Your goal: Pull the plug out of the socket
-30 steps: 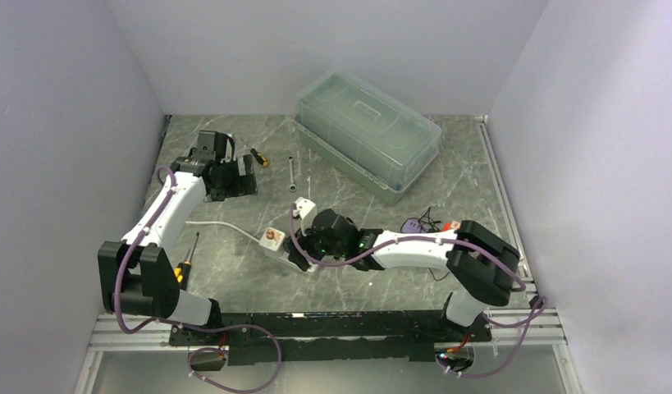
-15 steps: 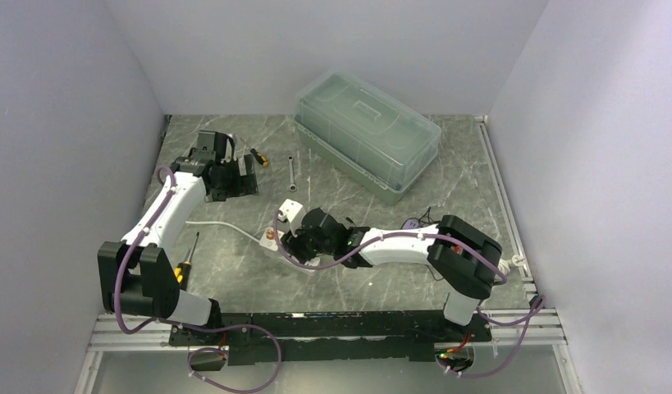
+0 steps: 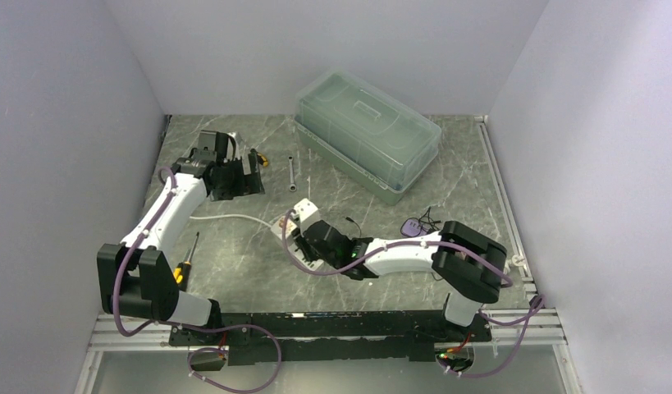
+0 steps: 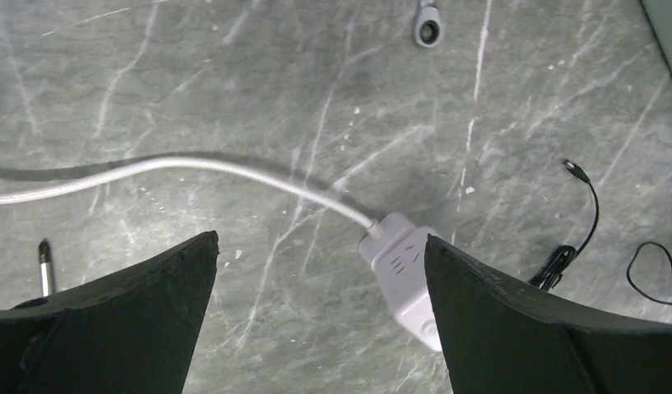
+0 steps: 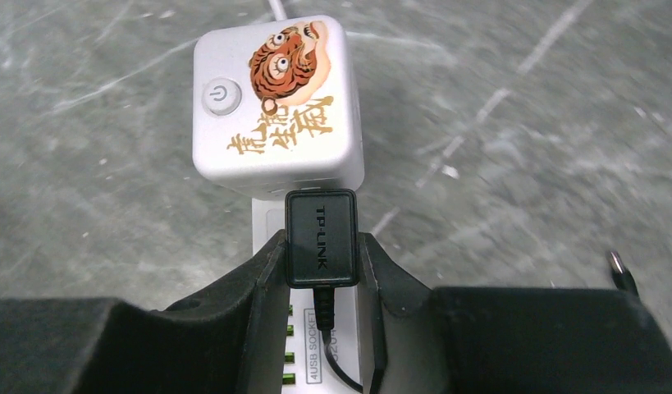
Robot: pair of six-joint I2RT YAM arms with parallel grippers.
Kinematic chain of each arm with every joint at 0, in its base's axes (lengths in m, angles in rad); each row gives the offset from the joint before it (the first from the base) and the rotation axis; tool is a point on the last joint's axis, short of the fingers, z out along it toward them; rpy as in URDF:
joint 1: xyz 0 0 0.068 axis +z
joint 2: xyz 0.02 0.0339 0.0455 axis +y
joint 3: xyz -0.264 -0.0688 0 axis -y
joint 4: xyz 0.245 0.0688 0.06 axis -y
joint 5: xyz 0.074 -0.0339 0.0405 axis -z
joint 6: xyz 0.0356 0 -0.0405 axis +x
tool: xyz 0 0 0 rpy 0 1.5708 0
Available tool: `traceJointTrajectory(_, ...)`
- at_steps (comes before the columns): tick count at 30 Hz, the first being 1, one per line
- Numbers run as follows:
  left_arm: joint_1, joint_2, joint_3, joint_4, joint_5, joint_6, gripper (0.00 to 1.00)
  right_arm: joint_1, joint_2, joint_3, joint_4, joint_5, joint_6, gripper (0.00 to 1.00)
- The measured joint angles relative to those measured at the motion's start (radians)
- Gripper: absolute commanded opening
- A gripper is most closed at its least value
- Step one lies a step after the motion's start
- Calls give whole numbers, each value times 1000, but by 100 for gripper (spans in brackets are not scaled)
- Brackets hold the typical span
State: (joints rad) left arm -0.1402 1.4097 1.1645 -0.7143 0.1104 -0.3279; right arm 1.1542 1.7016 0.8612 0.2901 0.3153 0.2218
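Observation:
A white socket strip (image 3: 288,233) lies mid-table, its white cable (image 4: 193,168) running off to the left. A white cube adapter (image 5: 276,107) with a tiger picture sits on the strip (image 5: 264,217). Just below the cube, a black TP-LINK plug (image 5: 319,234) is plugged into the strip. My right gripper (image 5: 320,240) is shut on this plug, one finger pressed against each side. My left gripper (image 4: 320,238) hangs open above the table at the back left (image 3: 247,169), and the cable end of the strip (image 4: 406,275) shows by its right finger.
A clear lidded plastic box (image 3: 367,135) stands at the back. A wrench (image 3: 292,172) and a small screwdriver (image 3: 259,156) lie near the left gripper, another screwdriver (image 3: 183,264) by the left arm's base. A thin black cable (image 4: 580,215) and a purple item (image 3: 412,224) lie right of the strip.
My right arm has barely moved, but its jaws have closed onto the black plug. The strip has turned and shifted a little. The left gripper stays open.

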Motion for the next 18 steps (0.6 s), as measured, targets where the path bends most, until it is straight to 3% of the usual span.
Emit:
traceJointTrajectory(8,-79,2,-31,42,138,-8,99,-2,-46,-69,3,187,111,0)
traceJointTrajectory(18,-125,63,-50,107,320,-26,94,-34,-47,-69,8,176,72,0)
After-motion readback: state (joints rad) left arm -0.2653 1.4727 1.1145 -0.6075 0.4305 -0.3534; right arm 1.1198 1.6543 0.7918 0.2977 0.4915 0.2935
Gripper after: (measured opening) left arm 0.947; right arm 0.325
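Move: The socket's white cube end, which my open left hand goes for, lies about 10 cm to its right, 8 cm back and some 9 cm below. The wrench is 12 cm right of this hand and 6 cm ahead, on the table. My right hand already grips the black plug. From there, the cube end is some 3 cm ahead and 4 cm left, and the loose cable tip is about 8 cm ahead and 11 cm right, lower down. I sweep my left hand about 9 cm to the right and slightly back, closing in on the cube end, turning clockwise and tipping its fingers over to the right, fingers still wide open. My right hand keeps its pinch on the plug and takes plug and socket along some 4 cm right and 2.5 cm forward, turning about 15 degrees clockwise and easing off towards the end. ##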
